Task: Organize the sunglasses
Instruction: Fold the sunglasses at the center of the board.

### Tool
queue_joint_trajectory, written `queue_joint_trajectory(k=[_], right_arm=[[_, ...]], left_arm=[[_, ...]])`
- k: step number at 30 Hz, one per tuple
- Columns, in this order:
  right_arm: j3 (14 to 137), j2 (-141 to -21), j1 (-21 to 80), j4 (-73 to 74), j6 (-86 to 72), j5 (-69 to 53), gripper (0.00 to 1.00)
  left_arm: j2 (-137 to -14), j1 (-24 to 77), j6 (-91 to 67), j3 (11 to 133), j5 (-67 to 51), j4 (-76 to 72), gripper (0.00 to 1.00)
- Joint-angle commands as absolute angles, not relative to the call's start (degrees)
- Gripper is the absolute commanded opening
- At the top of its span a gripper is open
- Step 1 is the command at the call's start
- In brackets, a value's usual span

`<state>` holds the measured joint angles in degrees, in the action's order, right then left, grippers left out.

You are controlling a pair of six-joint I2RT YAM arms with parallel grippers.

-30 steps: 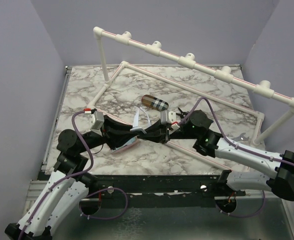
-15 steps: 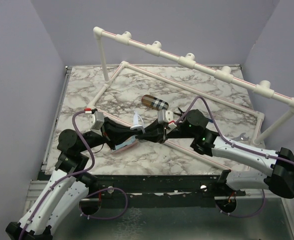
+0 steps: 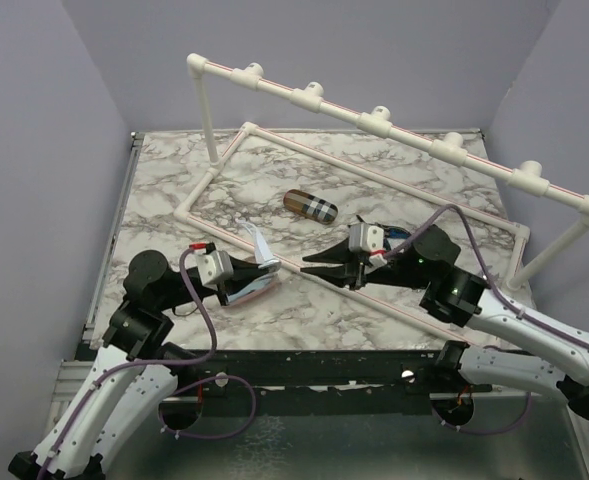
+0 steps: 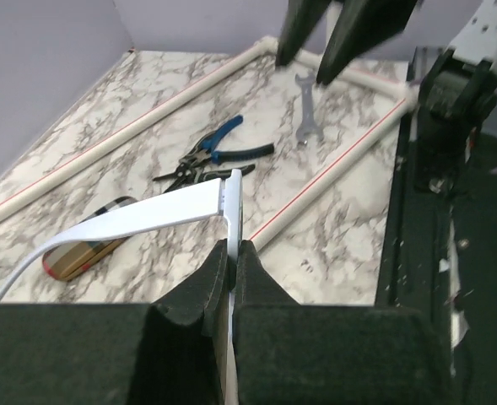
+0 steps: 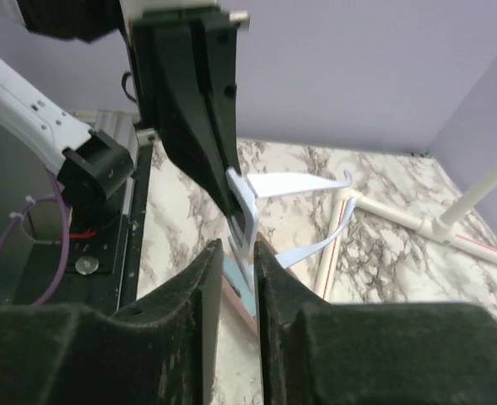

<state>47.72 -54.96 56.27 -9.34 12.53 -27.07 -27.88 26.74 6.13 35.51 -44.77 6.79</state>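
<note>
A pair of sunglasses (image 3: 261,246) with a pale blue frame hangs well above the table, left of centre. My left gripper (image 3: 252,268) is shut on the frame's edge (image 4: 231,221), and one temple arm (image 4: 147,216) sticks out to the left. In the right wrist view the sunglasses (image 5: 261,196) hang just beyond my right gripper (image 5: 234,251). That gripper is open with nothing between its fingers, and it (image 3: 312,268) stands a short way right of the glasses. An open pink case (image 3: 252,292) lies under the glasses.
A brown plaid case (image 3: 309,205) lies behind the grippers. Black-and-blue pliers (image 4: 218,152) and a small wrench (image 4: 305,118) lie on the marble farther right. A white pipe rack (image 3: 374,120) spans the back, and its base pipe (image 3: 394,305) runs across the table under my right arm.
My right gripper opened, let go of the sunglasses and drew back to the right. My left gripper shut on the frame and lowered the sunglasses a little, over the pink case.
</note>
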Motion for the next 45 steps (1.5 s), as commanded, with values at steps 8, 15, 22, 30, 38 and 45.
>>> queue_joint_trajectory(k=[8,15,22,30,38,45], right_arm=[[62.4,-74.7,56.6,-14.4,14.3,-34.4,0.0],[61.8,-85.0,56.3,-19.6,12.3,-34.4,0.01],[57.5,-87.7,54.0,-22.0,5.0,-37.3,0.0],[49.4,-84.4,43.8,-28.8,-7.5,-31.3,0.01],[61.2,-97.7,48.9,-33.7,-9.7,-35.3,0.0],[59.2,-98.5,49.7,-56.9,-21.7,-54.5,0.01]], left_arm=[[-27.2,26.8,44.2,40.7,-49.6,27.8,0.0],[-25.0,26.8,48.2,44.3,-51.1,34.0,0.0],[-24.7,26.8,42.1,46.3,-52.5,33.3,0.0],[-24.2,26.8,30.5,45.5,-50.7,29.4,0.0],[-25.8,26.8,3.2,43.8,-43.9,16.0,0.0],[-27.2,26.8,-7.5,44.8,-37.3,12.5,0.0]])
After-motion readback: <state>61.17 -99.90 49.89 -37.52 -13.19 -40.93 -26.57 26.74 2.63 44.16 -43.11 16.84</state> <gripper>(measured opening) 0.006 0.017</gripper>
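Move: My left hand holds the white sunglasses by the frame, which stands on end; both temples reach ahead, so their middle lies about 4 cm ahead of that hand. From my right hand, the sunglasses are roughly 9 cm left, 5 cm ahead and 3 cm lower. The open pink case with the blue cloth is some 11 cm ahead, 13 cm left and 25 cm below my right hand; the plaid case is 35 cm ahead, 2 cm right, equally low. I shut my empty right fingers, lift about 4 cm, then swing left and forward over the sunglasses and down some 16 cm, tipping nearly 30 degrees downward. With the closed tips beyond the frame, I sweep left and back, bringing them against a temple. My left hand keeps its pinch, dips and draws back, rolls away about 25 degrees, then rolls back while rising. ##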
